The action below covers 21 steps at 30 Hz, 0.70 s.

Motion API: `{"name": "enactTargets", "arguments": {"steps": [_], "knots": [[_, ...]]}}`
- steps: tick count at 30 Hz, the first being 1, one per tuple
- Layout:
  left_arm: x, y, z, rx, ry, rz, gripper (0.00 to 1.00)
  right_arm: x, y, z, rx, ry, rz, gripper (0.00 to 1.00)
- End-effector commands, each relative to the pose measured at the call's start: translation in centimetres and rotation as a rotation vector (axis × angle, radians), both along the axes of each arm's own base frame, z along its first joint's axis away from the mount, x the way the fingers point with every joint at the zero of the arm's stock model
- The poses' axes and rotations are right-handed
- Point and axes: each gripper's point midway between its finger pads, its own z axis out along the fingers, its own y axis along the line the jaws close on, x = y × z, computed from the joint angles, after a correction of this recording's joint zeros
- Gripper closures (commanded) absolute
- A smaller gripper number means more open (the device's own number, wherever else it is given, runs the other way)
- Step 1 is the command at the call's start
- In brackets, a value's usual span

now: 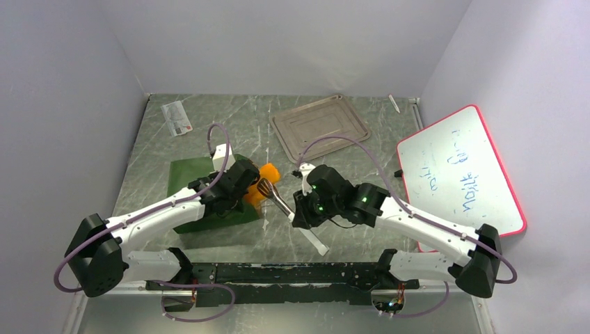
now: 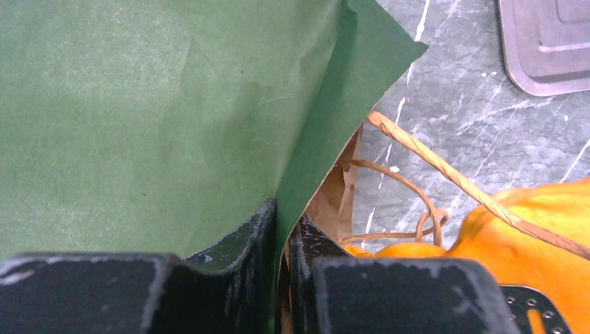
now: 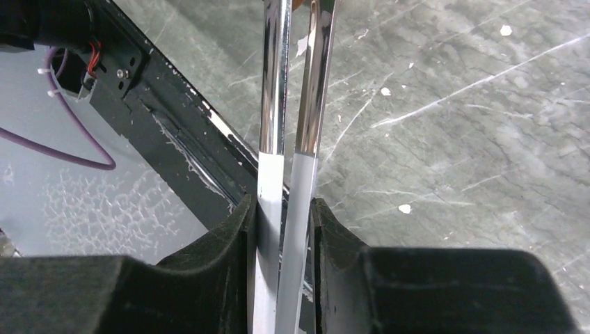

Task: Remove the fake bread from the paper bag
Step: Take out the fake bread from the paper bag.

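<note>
The dark green paper bag [image 1: 191,174] lies on its side, mouth toward the table's middle. My left gripper [image 1: 240,184] is shut on the bag's upper mouth edge [image 2: 327,139], one finger outside and one inside [image 2: 282,223]. Orange fake bread [image 1: 268,172] sits at the mouth, partly outside, under the tan cord handle [image 2: 445,170]; it shows close up as an orange lump [image 2: 529,236]. My right gripper [image 1: 300,209] is shut on metal tongs [image 1: 278,202] by their white handles [image 3: 289,104]. The tongs' slotted head [image 1: 265,186] rests against the bread.
A flat grey metal tray [image 1: 320,125] lies behind the bag's mouth. A red-framed whiteboard [image 1: 459,170] leans at the right. A card [image 1: 177,118] and a marker [image 1: 394,103] lie near the back wall. The black base rail [image 3: 174,132] runs along the near edge.
</note>
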Motion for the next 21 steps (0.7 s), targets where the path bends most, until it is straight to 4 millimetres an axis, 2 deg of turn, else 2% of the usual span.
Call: {"name": "enactTargets", "arguments": {"steps": [1,8,10,17,21], "knots": [[0.9,-0.5,1.2,-0.029,-0.050,0.018,0.93,0.5,-1.0,1.9,-0.004,-0.029,-0.062,1.00],[1.1,-0.6,1.4,-0.025,-0.059,0.009,0.93,2.2,-3.6,1.4,-0.099,-0.072,-0.230,1.00],[1.2,-0.7,1.5,-0.024,-0.062,0.000,0.93,3.3,-3.5,2.8,-0.084,-0.104,-0.288,1.00],[1.2,-0.4,1.4,-0.024,-0.064,-0.012,0.93,7.0,-3.7,4.6,-0.081,-0.163,-0.423,1.00],[1.0,-0.3,1.3,-0.041,-0.064,-0.021,0.93,10.3,-4.6,6.1,-0.035,-0.174,-0.527,1.00]]}}
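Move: Ahead and left of the right hand, in the tongs it holds, the fake bread lies about 11 cm forward, 10 cm left and 8 cm below. The paper bag's middle is some 9 cm ahead, 24 cm left and 12 cm down; the tray sits roughly 31 cm ahead, 8 cm right and 14 cm down. From the left hand, which pinches the bag's mouth edge, the bread lies about 6 cm right, 2 cm back and 4 cm below. Drawing the bread out of the bag's mouth, the right hand keeps its grip on the tongs, slides right about 3 cm, then swings forward some 6 cm towards the tray while rising about 3 cm. Its wrist turns clockwise roughly 20 degrees. The left hand stays in place, still pinching the bag's edge. ##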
